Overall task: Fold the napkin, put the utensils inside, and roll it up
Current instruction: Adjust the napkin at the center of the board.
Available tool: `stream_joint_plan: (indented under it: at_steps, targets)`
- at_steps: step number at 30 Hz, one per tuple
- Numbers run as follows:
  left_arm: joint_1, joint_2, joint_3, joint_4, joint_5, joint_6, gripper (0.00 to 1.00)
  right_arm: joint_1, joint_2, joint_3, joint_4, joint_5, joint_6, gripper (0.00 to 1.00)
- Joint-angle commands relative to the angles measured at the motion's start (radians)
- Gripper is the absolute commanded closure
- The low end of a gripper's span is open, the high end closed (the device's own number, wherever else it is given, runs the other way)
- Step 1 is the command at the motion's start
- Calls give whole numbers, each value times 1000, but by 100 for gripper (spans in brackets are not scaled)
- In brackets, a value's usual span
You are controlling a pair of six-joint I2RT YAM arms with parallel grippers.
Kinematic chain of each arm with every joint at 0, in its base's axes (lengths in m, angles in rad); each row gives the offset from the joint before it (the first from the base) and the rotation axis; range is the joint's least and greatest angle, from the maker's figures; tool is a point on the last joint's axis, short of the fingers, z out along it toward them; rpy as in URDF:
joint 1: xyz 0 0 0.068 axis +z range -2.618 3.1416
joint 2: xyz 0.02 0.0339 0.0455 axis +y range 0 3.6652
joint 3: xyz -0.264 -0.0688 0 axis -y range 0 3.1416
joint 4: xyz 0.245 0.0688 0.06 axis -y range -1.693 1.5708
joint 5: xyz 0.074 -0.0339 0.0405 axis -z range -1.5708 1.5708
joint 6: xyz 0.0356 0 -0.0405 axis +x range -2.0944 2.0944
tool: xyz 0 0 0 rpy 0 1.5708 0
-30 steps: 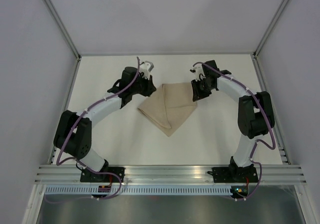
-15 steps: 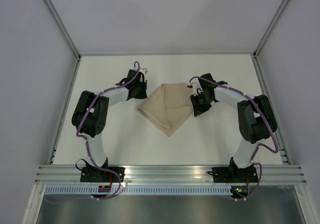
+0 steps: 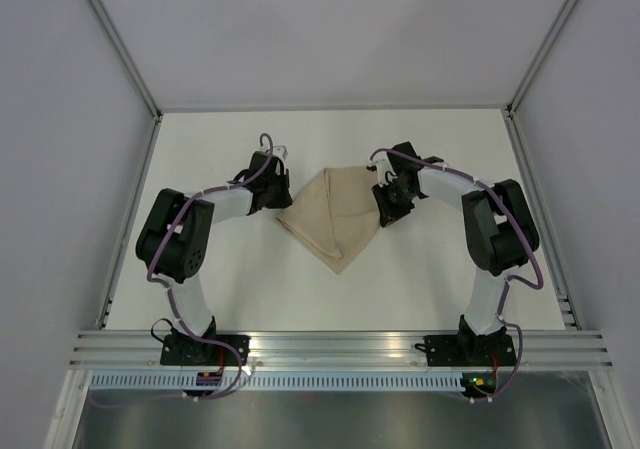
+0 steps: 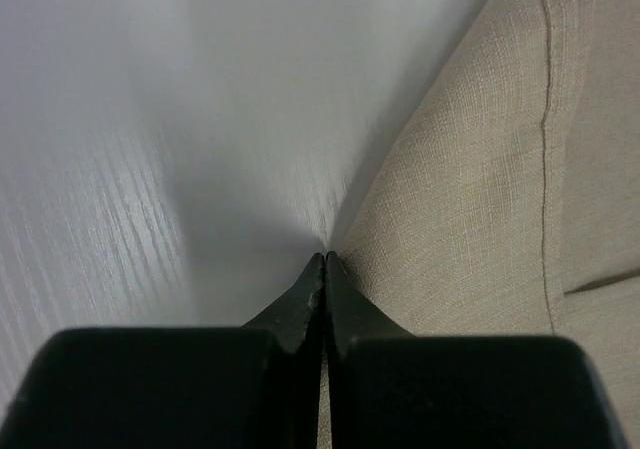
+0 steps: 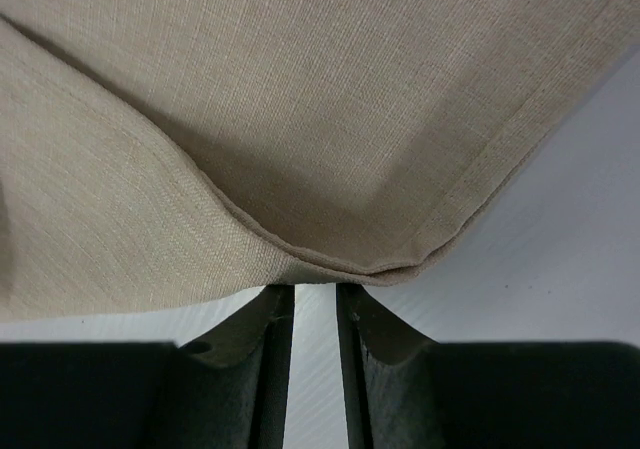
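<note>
The tan napkin lies folded on the white table, its point toward the arms. My left gripper is low at its left edge. In the left wrist view the fingers are pressed together with their tips on the table, right against the napkin hem. My right gripper is at the napkin's right corner. In the right wrist view its jaws stand a little apart with bare table between them, and the napkin corner curls just past the fingertips. No utensils are in view.
The white table is closed in by grey walls on three sides. A metal rail carrying both arm bases runs along the near edge. Both arms curve inward around the napkin.
My left arm has swung from the far side down to the napkin's left edge, and its gripper has shut on the way. My right gripper has slid slightly nearer along the napkin's right side.
</note>
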Motion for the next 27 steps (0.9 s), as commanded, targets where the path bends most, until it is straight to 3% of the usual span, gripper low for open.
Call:
stream_joint_plan:
  at_steps: [1,16,27]
  targets:
    - [-23,-43,-82,-4,-8,-64,98,4,50,66,18,34,21,71]
    - [-89,-206,-368,129,-60,-184,98,7,239,306,-2,80,24,71]
    - [-98,-316,-442,135,-82,-181,95,9,294,384,-13,113,55,71]
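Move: The folded napkin lies askew between my hands. Its middle is about 12 cm to the right of my left hand and 4 cm back, some 15 cm to the left of my right hand and 2 cm ahead, roughly a centimetre below both. Its left corner sits about 3 cm left of my left hand and 3 cm back; its right corner is right at my right fingers, about 1 cm ahead and 1 cm to the left. I turn the napkin between both hands, sliding low along the board. With its shut fingertips still on the left rim, my left hand goes about 9 cm straight back, while my right fingers, kept slightly open against the right corner, push it forward some 10 cm and a little left. Both ease off towards the end. ##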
